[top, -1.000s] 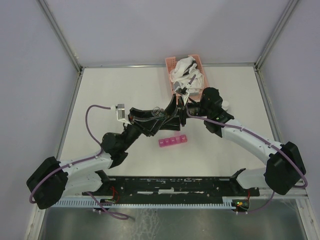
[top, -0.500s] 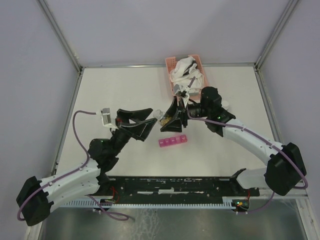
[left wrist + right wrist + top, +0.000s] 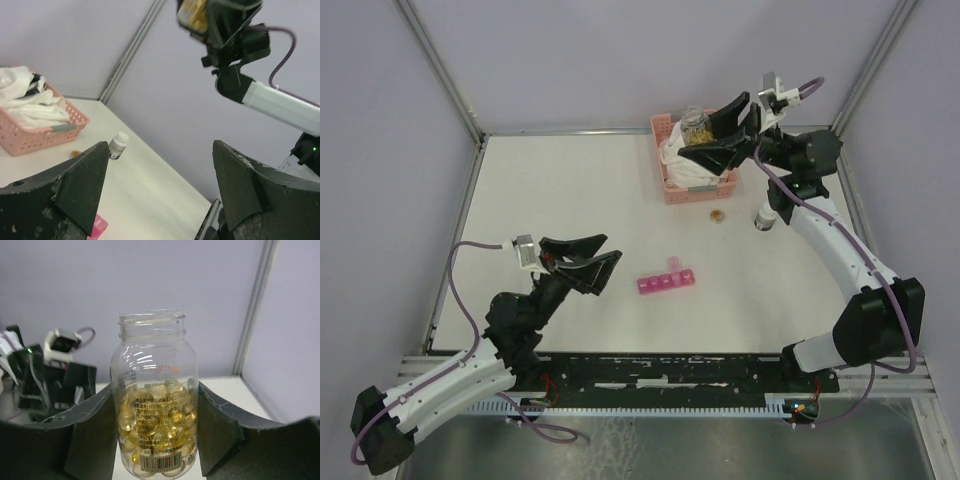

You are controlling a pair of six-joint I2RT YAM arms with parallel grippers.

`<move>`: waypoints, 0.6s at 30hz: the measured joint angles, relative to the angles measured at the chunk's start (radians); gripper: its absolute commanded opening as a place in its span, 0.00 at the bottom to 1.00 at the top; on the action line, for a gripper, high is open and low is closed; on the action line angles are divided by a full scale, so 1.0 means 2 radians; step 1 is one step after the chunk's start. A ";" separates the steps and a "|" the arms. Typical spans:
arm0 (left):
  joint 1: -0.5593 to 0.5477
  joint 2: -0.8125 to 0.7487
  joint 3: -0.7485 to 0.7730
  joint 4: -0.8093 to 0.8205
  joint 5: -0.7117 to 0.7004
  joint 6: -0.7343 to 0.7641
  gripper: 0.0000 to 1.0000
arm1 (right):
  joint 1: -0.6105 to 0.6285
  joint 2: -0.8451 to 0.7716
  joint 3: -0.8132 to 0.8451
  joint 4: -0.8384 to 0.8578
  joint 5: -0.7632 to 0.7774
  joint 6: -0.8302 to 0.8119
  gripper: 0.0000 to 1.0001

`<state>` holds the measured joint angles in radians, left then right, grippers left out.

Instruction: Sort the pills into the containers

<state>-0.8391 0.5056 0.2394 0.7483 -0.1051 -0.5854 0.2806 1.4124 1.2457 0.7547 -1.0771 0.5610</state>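
Observation:
The pills are amber capsules filling the lower half of a clear round jar with no lid. My right gripper is shut on the jar's sides and holds it upright. From above, the jar and right gripper are raised over the pink basket at the back. The containers are a magenta strip box lying mid-table. My left gripper stands open and empty to the left of it. In the left wrist view its fingers frame bare table, and a corner of the containers shows.
A pink lattice basket with white cloth stands at the back. A white-capped bottle and a small orange-brown round piece sit on the table to its right. The metal frame rail runs along the near edge.
My left gripper opened and pulled back to the near left, away from the jar. My right arm lifted the jar up and toward the back right. A small orange piece now shows on the table.

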 measured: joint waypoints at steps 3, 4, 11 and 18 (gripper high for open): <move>0.000 -0.004 -0.010 -0.013 -0.001 0.000 0.90 | 0.005 0.031 0.025 0.138 0.009 0.112 0.01; 0.000 -0.009 -0.012 -0.019 -0.001 -0.001 0.90 | 0.004 0.033 0.022 0.172 0.006 0.146 0.01; 0.000 -0.052 -0.021 -0.033 -0.001 -0.001 0.90 | -0.107 -0.015 0.012 0.166 0.024 0.184 0.01; 0.000 -0.055 -0.025 -0.033 0.002 -0.002 0.89 | 0.010 -0.068 -0.046 0.150 0.006 0.200 0.01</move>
<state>-0.8391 0.3954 0.1890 0.6815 -0.1020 -0.5900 0.3012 1.2762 1.1538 1.0546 -1.0649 0.9615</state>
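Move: The right hand already holds the open pill jar high in the air. The pink pill box lies about 7 cm back, 8 cm left and 43 cm below it. At table level the amber lid is some 13 cm ahead and 7 cm right, the white bottle 10 cm ahead and 20 cm right; the basket stands some 31 cm ahead, 1 cm right. From the left hand the pill box is about 6 cm ahead, 15 cm right, 31 cm down. Up first, then in a quick shake: the right hand lifts the jar while swinging about 7 cm to the right, then whips back left almost as far while drawing backward, sinking a little at the end. It finishes roughly 8 cm farther back, away from the basket, and some 5 cm higher, with the fingers tipped slightly more upward around the jar and their grip kept. ##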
